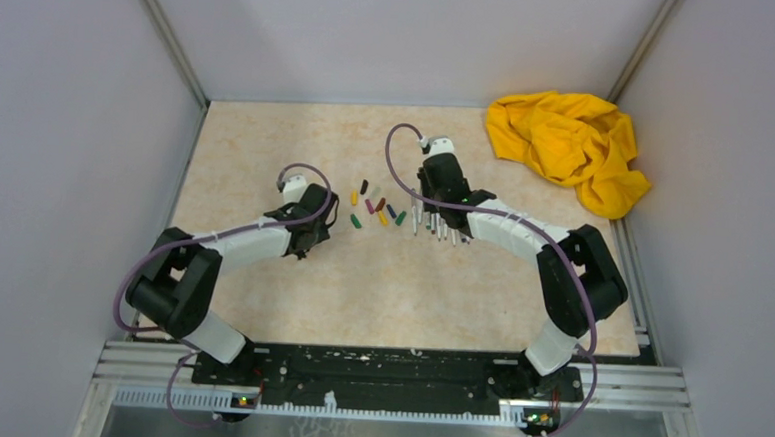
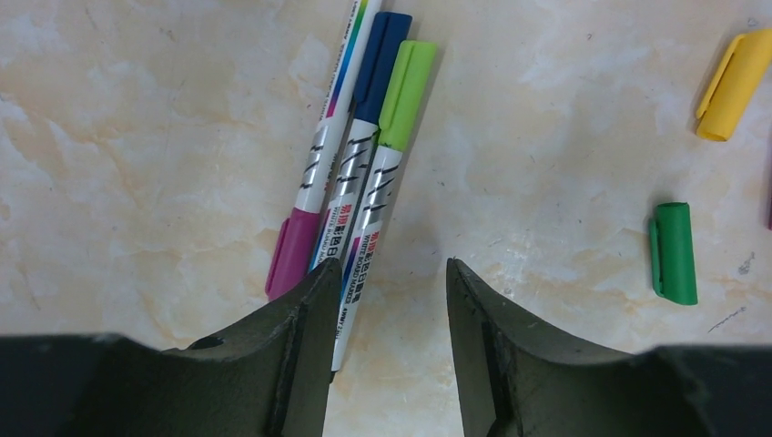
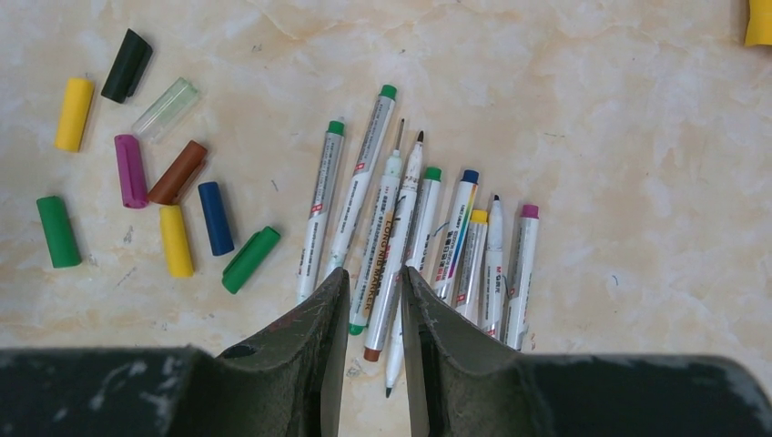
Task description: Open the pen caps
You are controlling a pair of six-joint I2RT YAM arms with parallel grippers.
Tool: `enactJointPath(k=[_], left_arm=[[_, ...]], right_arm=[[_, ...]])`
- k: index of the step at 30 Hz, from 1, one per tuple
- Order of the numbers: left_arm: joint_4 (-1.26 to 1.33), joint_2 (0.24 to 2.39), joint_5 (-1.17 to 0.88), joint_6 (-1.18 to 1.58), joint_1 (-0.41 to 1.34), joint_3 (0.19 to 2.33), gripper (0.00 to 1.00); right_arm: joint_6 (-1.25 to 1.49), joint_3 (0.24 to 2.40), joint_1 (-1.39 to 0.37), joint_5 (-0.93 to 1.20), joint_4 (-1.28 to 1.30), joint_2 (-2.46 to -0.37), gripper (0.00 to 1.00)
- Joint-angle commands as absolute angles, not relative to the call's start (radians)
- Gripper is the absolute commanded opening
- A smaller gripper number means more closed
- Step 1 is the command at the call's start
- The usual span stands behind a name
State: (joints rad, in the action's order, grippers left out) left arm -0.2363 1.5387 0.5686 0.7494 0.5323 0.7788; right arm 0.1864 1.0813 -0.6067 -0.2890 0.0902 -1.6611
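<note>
Several loose pen caps (image 3: pixel 177 171) in yellow, black, clear, magenta, brown, blue and green lie scattered left of a row of uncapped pens (image 3: pixel 460 232). My right gripper (image 3: pixel 373 278) hovers open over that row, and a brown-ended pen runs under the narrow gap. In the left wrist view three capped pens lie side by side, with a magenta cap (image 2: pixel 293 250), a blue cap (image 2: pixel 382 64) and a light green cap (image 2: pixel 407 91). My left gripper (image 2: pixel 387 273) is open with its left finger over their ends and nothing between the jaws. From above, the caps (image 1: pixel 379 208) sit between both grippers.
A crumpled yellow cloth (image 1: pixel 568 143) lies at the back right corner. Loose green (image 2: pixel 674 253) and yellow (image 2: pixel 733 84) caps lie right of the left gripper. Grey walls enclose the beige tabletop (image 1: pixel 268 132) on three sides.
</note>
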Motion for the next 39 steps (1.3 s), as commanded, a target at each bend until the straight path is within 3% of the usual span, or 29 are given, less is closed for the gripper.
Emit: enactJointPath(k=[1,10,16,21,29,36,39], left_arm=[[-0.211,1.567,0.549,0.745,0.536,0.786,0.53],[-0.214,1.580,0.559,0.747,0.536,0.781,0.51],[-0.196,1.580,0.530,0.755,0.536,0.747,0.37],[-0.185,1.589,0.497,0.765,0.536,0.716,0.35],[-0.138,1.624,0.455,0.766,0.536,0.677,0.00],[-0.071,1.579,0.424,0.723,0.541,0.649,0.00],[0.090,1.481,0.361,0.659,0.546,0.577,0.00]], right_arm=[[0.192,1.095,-0.618,-0.317,0.050,-1.620,0.27],[0.186,1.098,-0.618,-0.325,0.051,-1.621,0.27],[0.186,1.097,-0.618,-0.333,0.057,-1.618,0.27],[0.189,1.095,-0.618,-0.337,0.061,-1.614,0.27],[0.193,1.083,-0.618,-0.346,0.068,-1.597,0.27],[0.195,1.077,-0.617,-0.331,0.066,-1.583,0.27],[0.208,1.082,-0.617,-0.287,0.053,-1.570,0.29]])
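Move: The lime-capped pen lies lengthwise almost under the left hand's open fingers, its middle about 3 cm ahead, 1 cm left and 2 cm below. Against it on the left lies the navy-capped pen, then the magenta-capped pen, roughly 6 cm ahead and 3 cm left of the hand. A loose green cap lies some 5 cm ahead and 8 cm right of the hand. From the right hand, the lime-capped pen is about 26 cm left, 4 cm back and 9 cm lower. The left fingers close from about half open to shut, pinching the lime-capped pen by its white barrel, below the cap. To get there the left hand dips about 1.5 cm over the pen; while closing it slides some 1 cm right with a slight forward drift, and the fingers tip up a few degrees. ##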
